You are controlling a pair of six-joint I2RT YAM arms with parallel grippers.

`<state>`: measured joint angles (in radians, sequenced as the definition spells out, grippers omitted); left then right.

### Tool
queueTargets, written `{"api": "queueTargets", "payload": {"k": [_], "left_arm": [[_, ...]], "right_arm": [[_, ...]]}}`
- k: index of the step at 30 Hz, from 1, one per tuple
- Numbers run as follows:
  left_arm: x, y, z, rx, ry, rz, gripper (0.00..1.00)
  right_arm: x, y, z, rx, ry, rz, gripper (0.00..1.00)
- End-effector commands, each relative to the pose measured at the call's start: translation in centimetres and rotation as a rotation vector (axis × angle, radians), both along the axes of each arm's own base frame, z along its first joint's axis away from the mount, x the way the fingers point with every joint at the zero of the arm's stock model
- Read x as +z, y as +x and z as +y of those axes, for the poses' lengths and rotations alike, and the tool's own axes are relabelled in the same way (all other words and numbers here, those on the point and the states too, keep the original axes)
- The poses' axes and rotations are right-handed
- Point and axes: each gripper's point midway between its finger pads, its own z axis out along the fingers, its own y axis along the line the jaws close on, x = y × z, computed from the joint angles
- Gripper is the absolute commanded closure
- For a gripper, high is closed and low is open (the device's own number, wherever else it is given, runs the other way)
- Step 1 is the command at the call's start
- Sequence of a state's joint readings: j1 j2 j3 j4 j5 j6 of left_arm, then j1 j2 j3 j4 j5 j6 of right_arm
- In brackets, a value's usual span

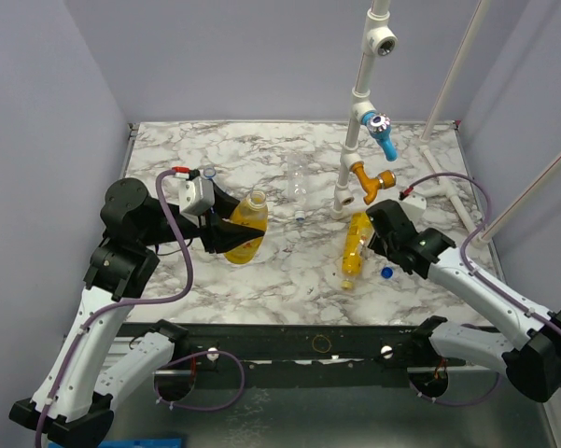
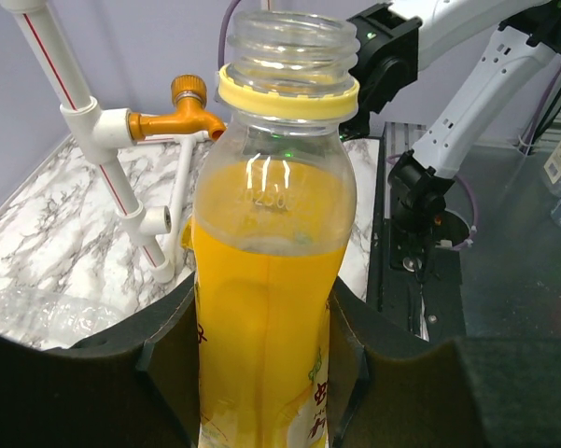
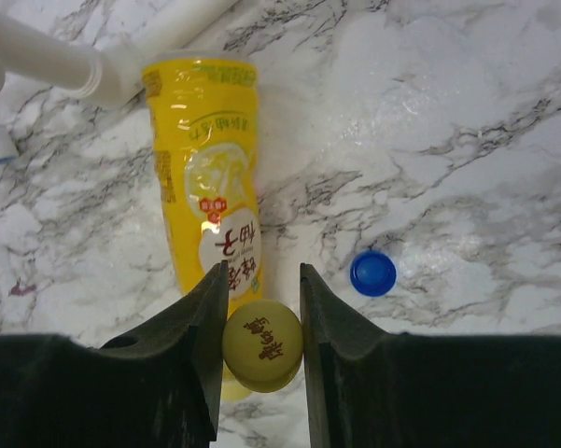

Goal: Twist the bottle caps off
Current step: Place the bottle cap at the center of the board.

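My left gripper [image 1: 226, 233] is shut on an upright yellow-orange bottle [image 2: 271, 233] with a yellow label, jaws pressed against both sides of its body. The bottle's neck is bare, with only a yellow ring below the threads. A second yellow bottle [image 3: 201, 159] lies on its side on the marble. Just above it, my right gripper [image 3: 261, 299] is shut on a yellow cap [image 3: 262, 345], whose printed top faces the camera. A blue cap [image 3: 372, 273] lies loose on the table to the right. A clear bottle [image 1: 299, 182] lies farther back.
A white pipe stand [image 1: 355, 140] with a blue tap [image 1: 385, 135] and an orange tap [image 1: 373, 177] rises behind the lying bottle. Thin white rods [image 1: 448, 75] lean at the right. The marble table [image 1: 215, 159] ends in walls at the left and back.
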<state>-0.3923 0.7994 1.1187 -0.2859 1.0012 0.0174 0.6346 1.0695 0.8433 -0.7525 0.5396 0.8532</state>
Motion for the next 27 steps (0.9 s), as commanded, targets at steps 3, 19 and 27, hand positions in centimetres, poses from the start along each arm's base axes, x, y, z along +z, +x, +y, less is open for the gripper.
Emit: {"api": "queueTargets", "payload": {"k": [3,19,27], "left_arm": [[1.2,-0.6,0.3,0.004,-0.015,-0.034,1.0],[1.3,-1.2,0.3,-0.017,-0.019,-0.03,1.0],[1.2,-1.4,0.3,-0.022,-0.019,-0.033,1.0]], "right_arm": [[-2.8,3.0,-1.9,-0.101,0.022,-0.113,0.96],[-8.9,4.4,-5.0,-0.312,0.016,-0.141,0.57],[-7.1,3.4,-4.0,-0.258,0.091,-0.144,0.34]]}}
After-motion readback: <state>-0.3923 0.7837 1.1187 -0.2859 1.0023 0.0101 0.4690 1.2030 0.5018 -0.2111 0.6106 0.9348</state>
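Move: The bare patch of board where I'll set the yellow cap I hold lies about 3 cm ahead of my right hand, 5 cm to its right and 10 cm below. The blue cap is 3 cm back and 6 cm right of that hand, down on the board. The lying yellow bottle's middle is some 4 cm ahead and 2 cm left, about 8 cm lower. From my left hand the patch is roughly 13 cm ahead, 36 cm right and 35 cm down. Still pinching the yellow cap, I take my right hand down about 9 cm, swinging right as it sinks and then easing forward, away from the lying bottle to the patch just beyond the blue cap. The hand turns some 15 degrees clockwise. Once low, I open the fingers, let go of the cap and begin to lift slightly. ##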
